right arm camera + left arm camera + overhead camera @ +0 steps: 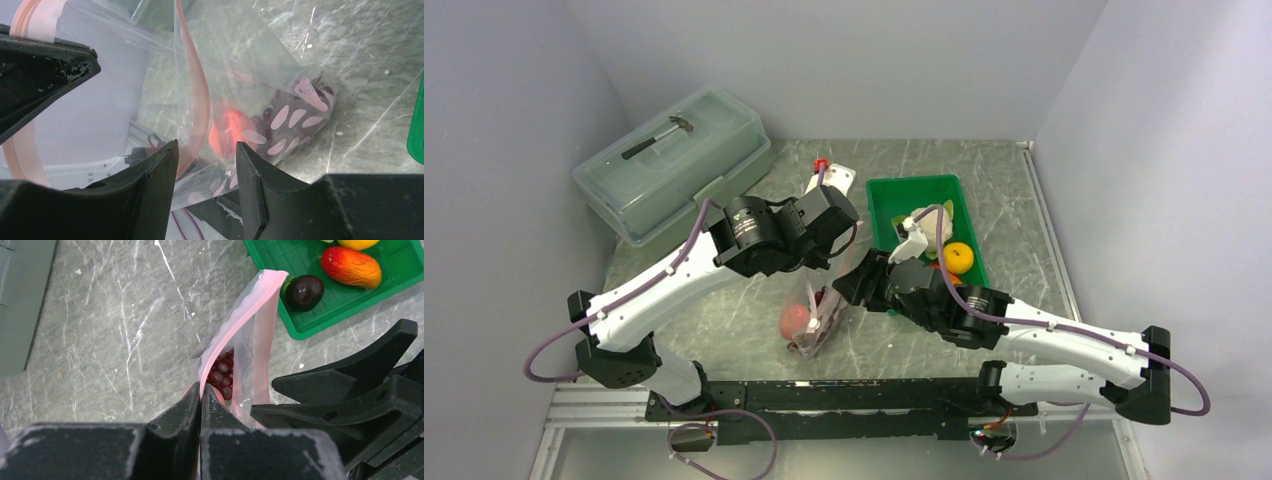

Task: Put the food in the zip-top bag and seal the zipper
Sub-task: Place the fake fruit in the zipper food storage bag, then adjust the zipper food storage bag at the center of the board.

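The clear zip-top bag (809, 322) hangs upright over the table with its mouth up. My left gripper (201, 390) is shut on one side of the pink zipper (235, 320). Inside the bag lie dark purple grapes (222, 375) and a pink-red peach (227, 132). My right gripper (206, 150) stands open. The other zipper strip (196, 90) and some bag film pass between its fingers, with a gap on both sides. In the green tray (310, 330) lie a dark plum (304, 291), a red-orange mango (351, 266), an orange (958, 257) and a cauliflower (921, 222).
A large translucent lidded box (674, 160) stands at the back left. The small white part with a red tip (829, 172) is the camera mount on the left wrist. The green tray sits just right of the bag, close to my right arm (1024, 330).
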{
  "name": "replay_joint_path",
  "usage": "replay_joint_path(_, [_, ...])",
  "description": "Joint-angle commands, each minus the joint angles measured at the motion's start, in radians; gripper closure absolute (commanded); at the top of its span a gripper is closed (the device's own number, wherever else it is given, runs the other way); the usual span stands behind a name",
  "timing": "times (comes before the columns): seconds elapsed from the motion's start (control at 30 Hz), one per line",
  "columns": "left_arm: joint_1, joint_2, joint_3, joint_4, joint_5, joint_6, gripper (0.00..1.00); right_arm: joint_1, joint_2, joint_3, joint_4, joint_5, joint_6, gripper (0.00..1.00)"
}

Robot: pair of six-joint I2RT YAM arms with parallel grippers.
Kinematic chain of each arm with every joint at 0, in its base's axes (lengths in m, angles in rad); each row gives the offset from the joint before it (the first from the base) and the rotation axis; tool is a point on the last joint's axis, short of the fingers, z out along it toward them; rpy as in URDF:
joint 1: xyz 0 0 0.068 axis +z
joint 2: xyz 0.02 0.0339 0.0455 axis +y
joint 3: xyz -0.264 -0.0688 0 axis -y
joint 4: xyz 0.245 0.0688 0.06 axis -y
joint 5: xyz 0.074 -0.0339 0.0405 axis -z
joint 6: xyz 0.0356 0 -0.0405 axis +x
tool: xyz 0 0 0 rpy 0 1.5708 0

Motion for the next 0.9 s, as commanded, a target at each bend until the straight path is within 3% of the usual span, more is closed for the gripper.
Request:
replay_joint_path(0.0, [0.003,-0.044,-0.002,0.032,0.012,0.002,0.93,0.003,-0.001,0.048,0.053,0.018,0.027,0.52])
replay_joint_path(0.7, [0.003,-0.073,-0.045,0.058,0.035,-0.001,0.94,0.003,0.071,0.103,0.08,0.082,0.004,0.68])
replay_joint_path(0.87, [0.003,-0.086,-0.056,0.056,0.033,-0.004,0.94,0.001,0.07,0.098,0.095,0.094,0.004,0.93])
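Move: The free stretch of the bag's pink zip rim lies just off the right fingertips, about 1 cm ahead, 1 cm left and 1 cm up. The left gripper, pinching the far part of the rim, is about 4 cm ahead, 3 cm left and 7 cm above the right hand; the peach in the bag is level with it, some 9 cm left and 15 cm below. The green tray's middle sits about 16 cm ahead, 15 cm right and 20 cm below. From the left hand, that free rim lies 3 cm back, 2 cm right, 6 cm lower. The right hand eases forward and left about 2 cm in all onto the free rim, rising a touch on the way, while its half-open fingers close almost fully and pinch the pink strip between their tips. The left hand stays practically in place with its fingers shut, keeping the far part of the rim held up so the strip is there to be caught. ##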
